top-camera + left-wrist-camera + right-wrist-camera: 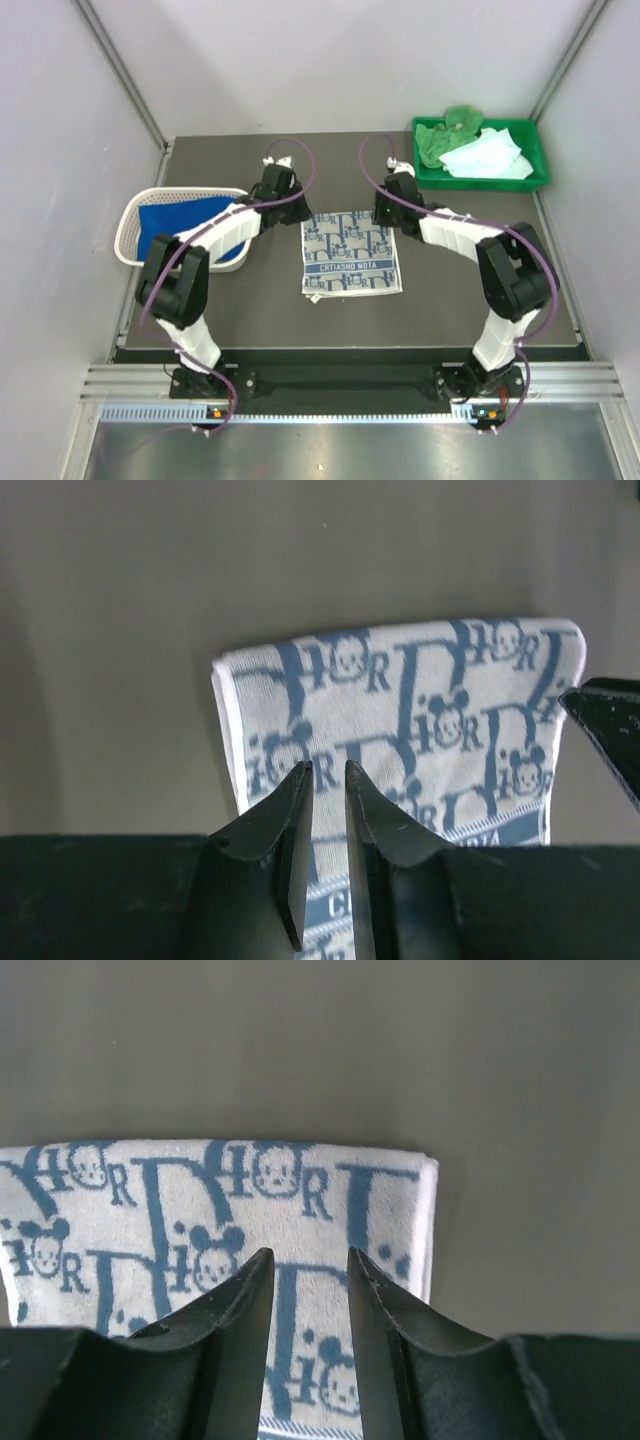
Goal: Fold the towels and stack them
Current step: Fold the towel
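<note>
A blue-grey patterned white towel (350, 252) lies folded flat in the middle of the dark table. My left gripper (290, 208) hovers at its far left corner, and in the left wrist view the towel (400, 720) shows through the narrow gap of the left gripper (325, 768); the jaws are slightly open and hold nothing. My right gripper (386, 212) hovers at the far right corner. It is open wider, the right gripper (308, 1255) showing the towel (230, 1210) between its fingers. A royal blue towel (185, 215) lies in the basket. A green towel (445, 135) and a pale mint-white towel (487, 155) lie in the tray.
The white lattice basket (130, 225) stands at the table's left edge. The green plastic tray (540, 160) sits at the back right corner. Grey walls close in the table on three sides. A black finger of the right gripper (610, 730) shows at the right edge of the left wrist view.
</note>
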Robot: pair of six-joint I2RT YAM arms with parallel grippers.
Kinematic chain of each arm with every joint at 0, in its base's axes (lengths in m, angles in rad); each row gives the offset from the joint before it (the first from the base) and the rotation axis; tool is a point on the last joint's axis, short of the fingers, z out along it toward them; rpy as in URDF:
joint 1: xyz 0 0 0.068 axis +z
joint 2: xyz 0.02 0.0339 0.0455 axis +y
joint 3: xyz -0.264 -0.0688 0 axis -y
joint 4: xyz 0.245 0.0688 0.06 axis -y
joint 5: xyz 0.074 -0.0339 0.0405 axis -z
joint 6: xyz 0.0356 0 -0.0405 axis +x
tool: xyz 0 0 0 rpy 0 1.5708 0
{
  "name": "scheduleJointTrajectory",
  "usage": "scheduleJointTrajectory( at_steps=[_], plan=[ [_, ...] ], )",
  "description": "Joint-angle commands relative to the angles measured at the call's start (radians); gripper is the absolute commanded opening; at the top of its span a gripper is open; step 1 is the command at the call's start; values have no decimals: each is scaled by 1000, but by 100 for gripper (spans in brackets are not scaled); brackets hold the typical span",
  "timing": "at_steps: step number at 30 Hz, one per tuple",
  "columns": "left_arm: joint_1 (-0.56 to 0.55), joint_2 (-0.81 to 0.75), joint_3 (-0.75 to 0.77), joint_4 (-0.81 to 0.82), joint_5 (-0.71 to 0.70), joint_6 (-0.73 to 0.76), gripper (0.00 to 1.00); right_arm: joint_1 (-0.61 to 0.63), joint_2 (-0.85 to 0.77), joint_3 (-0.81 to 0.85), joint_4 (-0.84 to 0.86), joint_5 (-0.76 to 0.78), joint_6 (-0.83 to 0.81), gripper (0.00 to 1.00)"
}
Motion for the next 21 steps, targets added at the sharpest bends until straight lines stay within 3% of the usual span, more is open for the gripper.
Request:
scheduleJointTrajectory(
  at_steps=[1,8,15,21],
  plan=[
    [52,95,80,53,93,17,24,-18,84,104,-38,-38,-31,35],
    [107,255,127,166,178,-2,23,-83,235,234,-64,-91,-42,33],
    [121,378,187,123,144,-2,21,-134,298,279,-86,-123,-63,33],
    [130,381,206,89,122,-3,21,-157,279,265,-74,-138,-71,33]
  ],
)
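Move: The patterned towel lies flat, its far left corner about 6 cm ahead of the left hand, 1 cm to its left and 8 cm below; the white basket stands some 25 cm left of that corner and 3 cm nearer the base. From the right hand, the towel's far right corner is roughly 6 cm ahead, 4 cm to the right and 5 cm below, with the green bin about 13 cm beyond that corner and 20 cm right of it. The towel's two far corners are reached together: the left hand sinks about 8 cm while going forward 6 or 7 cm, and the right hand goes forward about 6 cm and down 5, edging right late. Both reach their low height first, then slide on forward low down, fingertips on the cloth just inside the far edge, tipped a few degrees further down; the narrow finger gaps stay open. ##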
